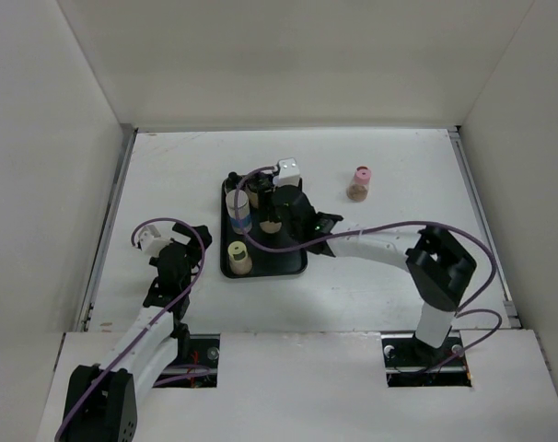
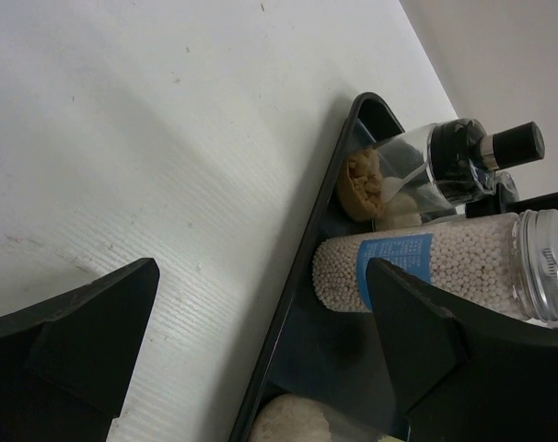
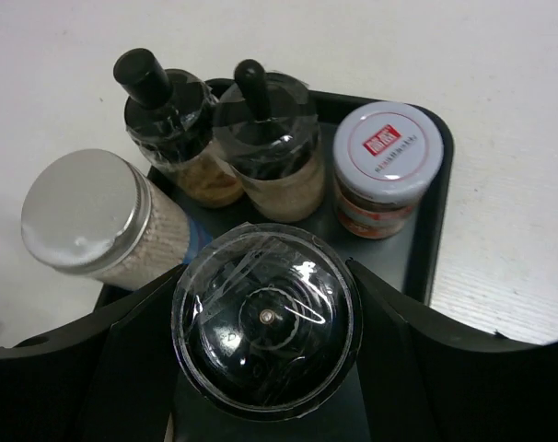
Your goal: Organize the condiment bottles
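Note:
A black tray in mid-table holds several condiment bottles. My right gripper is shut on a bottle with a black domed cap, a finger pressed to each side, over the tray. Behind it stand two bottles with black stoppers, a white-lidded jar with a red label and a silver-capped, blue-labelled bottle. A tan bottle stands at the tray's near left. A pink-capped bottle stands alone on the table, right of the tray. My left gripper hangs open beside the tray's left rim.
White walls close in the table on the left, back and right. The right arm's purple cable loops above the table near the tray. The right arm's small white wrist camera is above the tray's far edge.

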Controlling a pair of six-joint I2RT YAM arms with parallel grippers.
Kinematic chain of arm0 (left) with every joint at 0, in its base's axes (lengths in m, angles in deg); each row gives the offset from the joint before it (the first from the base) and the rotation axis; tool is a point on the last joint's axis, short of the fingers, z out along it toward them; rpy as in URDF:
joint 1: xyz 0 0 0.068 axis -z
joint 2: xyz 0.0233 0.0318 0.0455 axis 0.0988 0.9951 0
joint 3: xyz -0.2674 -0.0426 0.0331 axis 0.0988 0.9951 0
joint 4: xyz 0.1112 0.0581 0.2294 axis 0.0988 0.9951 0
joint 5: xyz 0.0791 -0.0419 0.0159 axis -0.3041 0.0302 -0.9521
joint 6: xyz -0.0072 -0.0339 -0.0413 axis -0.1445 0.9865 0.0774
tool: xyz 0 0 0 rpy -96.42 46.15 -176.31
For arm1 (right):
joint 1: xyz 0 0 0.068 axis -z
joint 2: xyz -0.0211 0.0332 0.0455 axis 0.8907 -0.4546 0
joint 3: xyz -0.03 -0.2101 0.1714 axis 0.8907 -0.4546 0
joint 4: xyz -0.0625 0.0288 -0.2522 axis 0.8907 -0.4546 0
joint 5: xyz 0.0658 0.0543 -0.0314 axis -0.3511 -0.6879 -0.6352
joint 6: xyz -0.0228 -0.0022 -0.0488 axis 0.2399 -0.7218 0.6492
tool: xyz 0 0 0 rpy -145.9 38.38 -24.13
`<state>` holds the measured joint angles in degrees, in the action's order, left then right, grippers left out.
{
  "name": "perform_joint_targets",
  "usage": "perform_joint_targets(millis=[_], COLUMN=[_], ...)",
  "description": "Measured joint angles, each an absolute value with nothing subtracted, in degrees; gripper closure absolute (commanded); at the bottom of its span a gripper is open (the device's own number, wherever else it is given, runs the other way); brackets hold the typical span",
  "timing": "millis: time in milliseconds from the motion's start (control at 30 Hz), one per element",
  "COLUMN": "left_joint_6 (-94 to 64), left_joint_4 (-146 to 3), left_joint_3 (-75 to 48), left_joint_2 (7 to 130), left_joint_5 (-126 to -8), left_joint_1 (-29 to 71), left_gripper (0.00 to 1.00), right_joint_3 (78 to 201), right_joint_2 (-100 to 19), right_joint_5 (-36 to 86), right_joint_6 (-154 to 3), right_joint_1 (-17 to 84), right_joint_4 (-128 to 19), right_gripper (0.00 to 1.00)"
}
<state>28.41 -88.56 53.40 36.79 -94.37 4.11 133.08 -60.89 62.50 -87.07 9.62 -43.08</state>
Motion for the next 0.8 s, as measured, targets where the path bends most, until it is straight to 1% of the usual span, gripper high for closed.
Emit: perform_joint_targets(millis=[100, 233, 267, 400, 500, 567, 633, 800], left_joint_6=[28.3, 28.1, 28.1, 28.1, 28.1, 28.1, 28.1, 28.0], left_joint_4=[-88.5, -88.6, -88.6, -88.6, -88.6, -88.6, -88.6, -88.6], left_joint_3=[53.4, 53.4, 53.4, 53.4, 53.4, 53.4, 53.4, 53.4], left_joint_2=[37.0, 37.4, 37.5, 37.5, 37.6, 37.6, 37.6, 37.6], left_joint_5=[-94.3, -94.3, -94.3, -94.3, -94.3, -94.3, -94.3, -94.3], left_joint_1=[4.1, 4.2, 4.2, 4.2, 4.2, 4.2, 4.2, 4.2], left_gripper=[0.0, 0.0, 0.0, 0.0, 0.0, 0.0, 0.0, 0.0], right_joint_3=[135.9, 137.5, 137.6, 138.0, 138.0, 137.6, 135.8, 126.9], right_joint_2=[-64.9, -68.9, -69.7, -70.5, -70.4, -69.8, -67.6, -55.5], right_joint_5=[62.6, 63.0, 63.1, 64.2, 64.5, 64.7, 64.7, 64.1], right_joint_6=[-86.3, -85.6, -85.4, -84.9, -84.7, -84.7, -84.8, -85.6], right_joint_1=[9.5, 9.2, 9.2, 9.1, 9.1, 9.1, 9.1, 11.5], right_joint_4=[-42.1, -41.0, -40.8, -38.9, -38.2, -38.2, -38.1, -35.5], right_gripper=[0.42, 0.34, 0.31, 0.1, 0.01, 0.0, 0.01, 0.08])
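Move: The right hand holds the glass-topped bottle over the tray; the free spot it goes to lies about 2 cm ahead, 2 cm left and roughly 11 cm below. From the right hand, the white-lidded jar stands some 9 cm ahead and 2 cm right, the black-capped bottle 9 cm ahead and 5 cm left, the blue-banded shaker 2 cm ahead and 10 cm left. From the left hand that spot is about 5 cm ahead and 19 cm right. Down about 3.5 cm, easing some 2–3 cm each forward and to the left, the right hand sets the held glass-topped bottle onto the tray floor beside the blue-banded shaker. Its fingers then open wide and let go, and the hand rises about 6 cm, swinging off to the right by roughly 5 cm, clear of the bottle. ##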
